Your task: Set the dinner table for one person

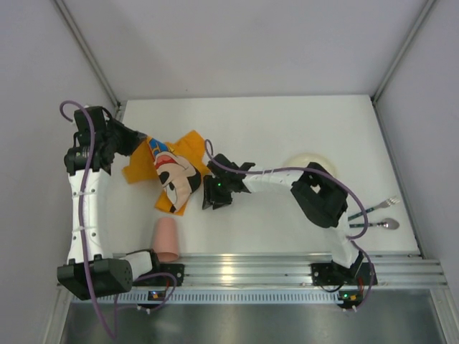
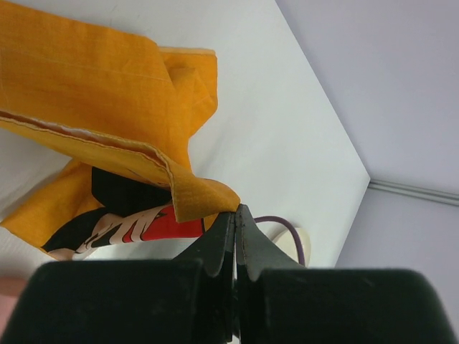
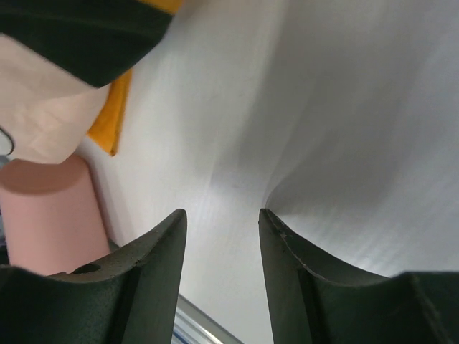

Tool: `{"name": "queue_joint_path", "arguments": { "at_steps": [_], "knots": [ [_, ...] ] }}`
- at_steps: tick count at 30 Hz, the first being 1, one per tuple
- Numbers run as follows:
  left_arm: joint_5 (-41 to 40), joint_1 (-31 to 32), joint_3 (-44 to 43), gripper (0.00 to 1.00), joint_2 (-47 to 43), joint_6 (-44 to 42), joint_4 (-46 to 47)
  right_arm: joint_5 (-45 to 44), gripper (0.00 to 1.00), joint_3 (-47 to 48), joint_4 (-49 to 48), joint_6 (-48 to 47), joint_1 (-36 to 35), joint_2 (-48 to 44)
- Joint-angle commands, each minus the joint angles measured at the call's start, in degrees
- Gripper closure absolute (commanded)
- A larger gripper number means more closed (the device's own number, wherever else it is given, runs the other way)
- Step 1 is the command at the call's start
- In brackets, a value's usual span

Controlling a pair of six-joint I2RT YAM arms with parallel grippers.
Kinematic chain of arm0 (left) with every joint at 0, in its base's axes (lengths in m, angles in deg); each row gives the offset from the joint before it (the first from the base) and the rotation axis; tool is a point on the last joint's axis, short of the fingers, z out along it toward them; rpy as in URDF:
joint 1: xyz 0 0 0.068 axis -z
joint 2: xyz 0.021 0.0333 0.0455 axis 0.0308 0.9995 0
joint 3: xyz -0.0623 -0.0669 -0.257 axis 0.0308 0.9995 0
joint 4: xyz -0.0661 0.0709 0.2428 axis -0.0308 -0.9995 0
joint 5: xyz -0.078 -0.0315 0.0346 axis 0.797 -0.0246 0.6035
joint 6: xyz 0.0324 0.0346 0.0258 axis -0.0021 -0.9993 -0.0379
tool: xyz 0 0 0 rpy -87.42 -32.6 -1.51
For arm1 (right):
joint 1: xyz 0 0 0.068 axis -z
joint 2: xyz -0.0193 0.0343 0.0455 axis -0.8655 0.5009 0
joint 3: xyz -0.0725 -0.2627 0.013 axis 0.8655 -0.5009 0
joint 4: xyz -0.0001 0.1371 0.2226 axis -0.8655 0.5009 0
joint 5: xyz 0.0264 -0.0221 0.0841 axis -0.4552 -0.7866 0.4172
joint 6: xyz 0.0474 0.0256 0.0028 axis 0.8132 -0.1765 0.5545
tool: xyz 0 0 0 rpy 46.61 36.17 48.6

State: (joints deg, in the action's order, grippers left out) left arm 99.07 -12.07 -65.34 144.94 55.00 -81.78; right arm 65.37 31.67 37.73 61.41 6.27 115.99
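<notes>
An orange cartoon-mouse placemat [image 1: 171, 172] lies crumpled on the left part of the white dinner table [image 1: 287, 122]. My left gripper [image 1: 143, 140] is at its far-left corner and is shut on that corner. In the left wrist view the orange placemat [image 2: 107, 100] hangs folded from the tip of the shut left gripper [image 2: 237, 209]. My right gripper [image 1: 209, 195] hovers just off the placemat's right edge. In the right wrist view the right gripper [image 3: 219, 215] is open, with only bare tabletop between its fingers.
A pink cup [image 1: 166, 240] lies near the front rail [image 1: 287, 269], left of centre; the same cup [image 3: 43, 215] shows beside my right fingers. A cream plate [image 1: 310, 159] sits partly hidden behind the right arm. A fork [image 1: 376, 207] and spoon [image 1: 380, 225] lie at the right edge.
</notes>
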Motion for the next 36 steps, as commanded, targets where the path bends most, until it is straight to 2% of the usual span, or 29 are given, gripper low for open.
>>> {"name": "queue_joint_path", "arguments": {
  "at_steps": [1, 6, 24, 28, 32, 35, 36],
  "knots": [
    [1.6, 0.0, 0.0, 1.00, -0.3, 1.7, 2.8, 4.6, 0.54, 4.4, -6.4, 4.4, -5.2, 2.8],
    [1.7, 0.0, 0.5, 1.00, -0.4, 2.0, 2.8, 4.9, 0.54, 12.1, -4.8, 6.3, -7.8, 7.8],
    [3.0, 0.0, -1.6, 1.00, -0.8, 2.1, 0.6, -3.6, 0.64, 25.5, 6.0, 4.6, -8.6, 19.6],
    [3.3, -0.1, -2.2, 1.00, -0.8, 2.1, 0.4, -7.9, 0.67, 27.5, 11.2, 2.7, -8.9, 21.4],
    [3.9, -0.1, -2.2, 1.00, -0.8, 2.3, 0.4, -15.1, 0.70, 36.2, 21.0, -1.1, -10.3, 25.8],
    [4.2, -0.1, -2.2, 1.00, -0.9, 2.3, 0.4, -17.9, 0.79, 39.9, 25.5, -2.1, -11.0, 28.9],
    [4.3, -0.1, -2.2, 1.00, -1.0, 2.2, 0.1, -18.3, 0.85, 40.2, 26.0, -2.0, -11.1, 29.5]
  ]
}}
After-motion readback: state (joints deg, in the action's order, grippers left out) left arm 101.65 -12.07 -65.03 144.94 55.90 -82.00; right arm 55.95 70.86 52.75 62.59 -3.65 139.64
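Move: To the right hand's left, about 12 cm off, level ahead and a finger's breadth lower, is the near corner of the napkin hanging from the left gripper. The napkin's orange fold lies on the table about 18 cm ahead and 6 cm left, and the pink cup some 12 cm back and 14 cm left. From the left hand that near corner is about 28 cm below, 8 cm back and 3 cm right. Sweeping left and back in a shallow arc, the right hand swings about 9 cm left towards the napkin's near corner, then curves forward some 5 cm while still edging left and sinking slightly. Its half-open fingers close most of the way around the napkin's lower edge, while the left hand stays high and keeps its pinch. ##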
